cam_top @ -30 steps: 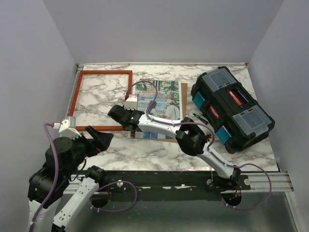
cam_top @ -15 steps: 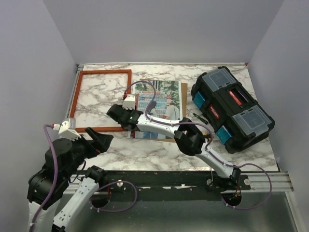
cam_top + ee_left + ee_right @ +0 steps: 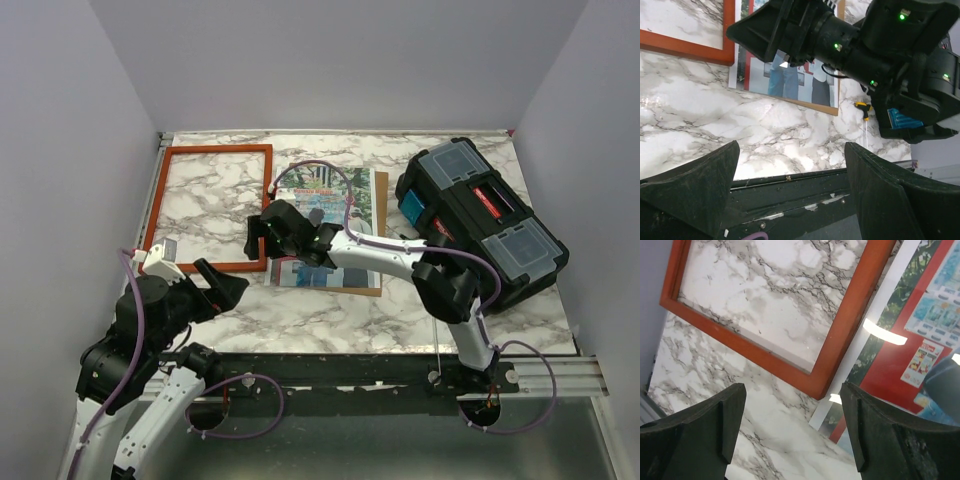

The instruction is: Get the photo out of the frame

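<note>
The orange-red frame [image 3: 210, 150] lies flat at the table's left with bare marble showing through it. Just to its right the photo [image 3: 355, 195] rests on a brown board [image 3: 379, 220]. My right gripper [image 3: 255, 238] hovers over the frame's near right corner, open. In the right wrist view that corner of the frame [image 3: 840, 340] and the photo's edge [image 3: 920, 340] lie ahead of the empty right gripper [image 3: 792, 430]. My left gripper [image 3: 222, 283] stands open near the table's front edge, empty [image 3: 792, 185]. It looks toward the photo [image 3: 790, 80].
A black toolbox [image 3: 480, 225] with clear lids and blue latches sits at the right of the table. A small yellow-handled screwdriver [image 3: 863, 107] lies between it and the board. Grey walls close in on the left, back and right.
The right gripper has gone from shut to open and risen a little over the frame's right edge. The left arm has shifted slightly to the right.
</note>
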You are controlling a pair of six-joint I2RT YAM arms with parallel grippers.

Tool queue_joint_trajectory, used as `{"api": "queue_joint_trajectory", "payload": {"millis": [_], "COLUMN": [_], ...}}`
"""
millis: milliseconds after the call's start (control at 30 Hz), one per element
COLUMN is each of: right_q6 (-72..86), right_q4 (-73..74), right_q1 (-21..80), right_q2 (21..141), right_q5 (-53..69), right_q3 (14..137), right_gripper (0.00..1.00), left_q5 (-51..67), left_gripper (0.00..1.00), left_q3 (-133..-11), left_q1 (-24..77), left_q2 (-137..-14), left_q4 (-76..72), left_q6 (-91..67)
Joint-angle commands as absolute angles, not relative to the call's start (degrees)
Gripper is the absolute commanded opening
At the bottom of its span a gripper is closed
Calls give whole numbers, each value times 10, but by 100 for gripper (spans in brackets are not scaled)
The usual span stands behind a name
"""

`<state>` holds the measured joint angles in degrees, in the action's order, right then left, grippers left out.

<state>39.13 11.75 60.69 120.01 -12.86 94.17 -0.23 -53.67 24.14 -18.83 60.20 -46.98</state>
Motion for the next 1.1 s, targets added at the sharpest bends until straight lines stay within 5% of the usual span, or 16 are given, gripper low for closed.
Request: {"api": "queue_joint_trajectory", "payload": {"millis": [0, 1067], "right_q6": [378, 383], "right_q4": [6, -66], "right_q1": [583, 582], "right_q2": [1204, 1259], "right_q5": [17, 55], "right_q3": [881, 877], "right_gripper": [84, 84], "left_q5": [31, 26], "left_gripper": [89, 89], "left_q3": [-534, -524], "left_q1": [243, 243], "left_q2": [-194, -194], "left_q4": [570, 582], "left_q6": [-482, -475]}}
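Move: The right gripper, fingers open, hovers over the empty frame's near right corner, which lies roughly 2 cm to its left, 1 cm ahead and 6 cm below. The photo's near left corner is some 3 cm back from the hand and 2 cm left; the photo's middle is about 13 cm ahead and 12 cm right, flat on the table. From the left gripper, the frame corner lies about 18 cm ahead, 5 cm right and 20 cm lower. Lower the right gripper about 5 cm to the frame's near right corner, easing it some 3 cm left and slightly back. Turn the wrist roughly 15 degrees counter-clockwise on the way, and keep the fingers open so that the corner comes between them, nearer the finger on the photo's side. ##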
